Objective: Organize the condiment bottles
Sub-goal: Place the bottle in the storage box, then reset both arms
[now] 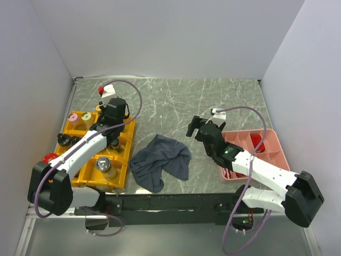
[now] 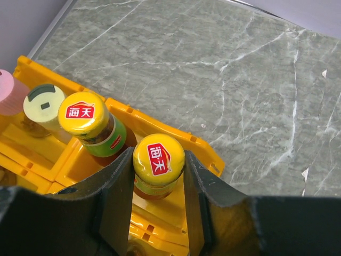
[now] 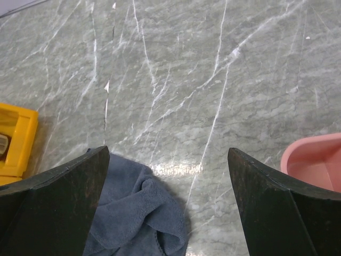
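Note:
My left gripper (image 2: 159, 156) is shut on a yellow-capped sauce bottle (image 2: 158, 169) that stands in the far right corner of the yellow tray (image 2: 205, 152). A second yellow-capped bottle (image 2: 85, 114) stands just left of it, then a pale-green cap (image 2: 43, 100) and a pink cap (image 2: 5, 88). From the top view the left gripper (image 1: 113, 114) hangs over the tray's far end. More bottles fill the tray: black caps (image 1: 64, 140), a red cap (image 1: 50, 157), a grey-lidded jar (image 1: 104, 166). My right gripper (image 1: 198, 127) is open and empty above the bare table.
A dark grey cloth (image 1: 160, 160) lies crumpled mid-table, just under the right gripper's left finger (image 3: 64, 186). A pink tray (image 1: 278, 149) at the right holds something red (image 1: 258, 143). A small white item with a red tip (image 1: 108, 89) is the camera mount on my left arm. White walls enclose the table.

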`<state>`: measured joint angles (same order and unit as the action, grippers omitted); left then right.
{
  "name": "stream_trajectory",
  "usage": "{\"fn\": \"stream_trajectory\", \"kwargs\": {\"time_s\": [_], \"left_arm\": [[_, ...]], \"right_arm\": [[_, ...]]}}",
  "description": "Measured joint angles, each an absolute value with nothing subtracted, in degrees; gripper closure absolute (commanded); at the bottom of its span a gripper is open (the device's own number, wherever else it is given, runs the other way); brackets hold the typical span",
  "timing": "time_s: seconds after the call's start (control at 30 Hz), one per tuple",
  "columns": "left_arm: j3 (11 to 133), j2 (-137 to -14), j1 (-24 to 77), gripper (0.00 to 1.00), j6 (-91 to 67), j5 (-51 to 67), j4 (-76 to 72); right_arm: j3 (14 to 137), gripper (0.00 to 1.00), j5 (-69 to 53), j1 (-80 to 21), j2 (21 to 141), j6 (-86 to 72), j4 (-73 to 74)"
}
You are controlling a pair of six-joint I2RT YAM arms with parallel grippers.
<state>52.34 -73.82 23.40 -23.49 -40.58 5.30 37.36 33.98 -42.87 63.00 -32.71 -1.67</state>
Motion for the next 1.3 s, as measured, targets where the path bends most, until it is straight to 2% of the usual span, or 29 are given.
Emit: {"fn": "stream_trajectory", "kwargs": {"time_s": [0.13, 0.2, 0.3, 0.33, 0.43, 0.53, 0.73, 0.93, 1.07, 1.3], "left_arm": [[51.4, -73.8, 22.8, 0.71, -25.2, -40.5, 4.8], [50.8, -73.7, 22.7, 0.70, -25.7, -40.6, 4.2], [50.3, -73.1, 22.7, 0.59, -26.3, -40.6, 4.1], [50.2, -72.9, 22.7, 0.49, -26.5, -40.6, 4.3], [50.2, -72.2, 22.7, 0.31, -26.8, -40.6, 4.6], [50.9, -70.0, 22.7, 0.22, -27.7, -40.5, 5.0], [54.0, -64.1, 22.7, 0.12, -28.3, -37.6, 6.6], [55.6, -56.2, 22.7, 0.01, -27.8, -25.5, 7.2], [55.3, -50.2, 22.7, 0.01, -28.2, -15.6, 6.8], [53.6, -43.9, 22.7, 0.01, -28.3, -0.4, 7.6]], "right_arm": [[37.6, 0.00, 33.8, -42.9, 63.1, -32.3, -1.7], [37.6, 0.00, 33.8, -42.9, 63.3, -32.1, -1.5], [37.6, 0.00, 33.8, -42.9, 63.4, -32.0, -1.3], [37.6, 0.00, 33.8, -42.9, 63.5, -31.9, -1.3], [38.0, 0.00, 33.7, -42.9, 64.1, -31.8, -1.1], [38.6, 0.00, 33.5, -42.9, 64.3, -31.8, -0.8], [38.7, 0.00, 32.8, -42.9, 64.3, -31.6, -0.4], [45.0, 0.00, 28.3, -42.9, 64.8, -31.6, 5.2], [51.0, 0.00, 24.3, -42.9, 63.2, -31.4, 9.0], [53.7, 0.00, 18.1, -42.9, 51.7, -29.6, 13.4]]}}
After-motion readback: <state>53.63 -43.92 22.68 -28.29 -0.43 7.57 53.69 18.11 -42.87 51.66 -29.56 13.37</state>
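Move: The yellow-capped bottle is still pinched by its cap in the left hand, its middle some 7 cm straight below the hand point, in the far right pocket of the yellow box. The other yellow-capped bottle stands level with it, about 6 cm to the left; the cream-capped bottle is roughly 12 cm left, also level. The nearest dark-capped bottle sits 8 cm back, 2 cm left. From the right hand, the held bottle is about 32 cm left and 6 cm ahead. The left fingers keep their pinch on the yellow cap while the hand sinks under 1 cm, then spread fully and let go. That hand climbs about 17 cm away from the bottle, drawing back and swinging right as its fingers tip upward and turn clockwise. Late on, the empty right hand, open throughout, rises some 13 cm and eases back. ##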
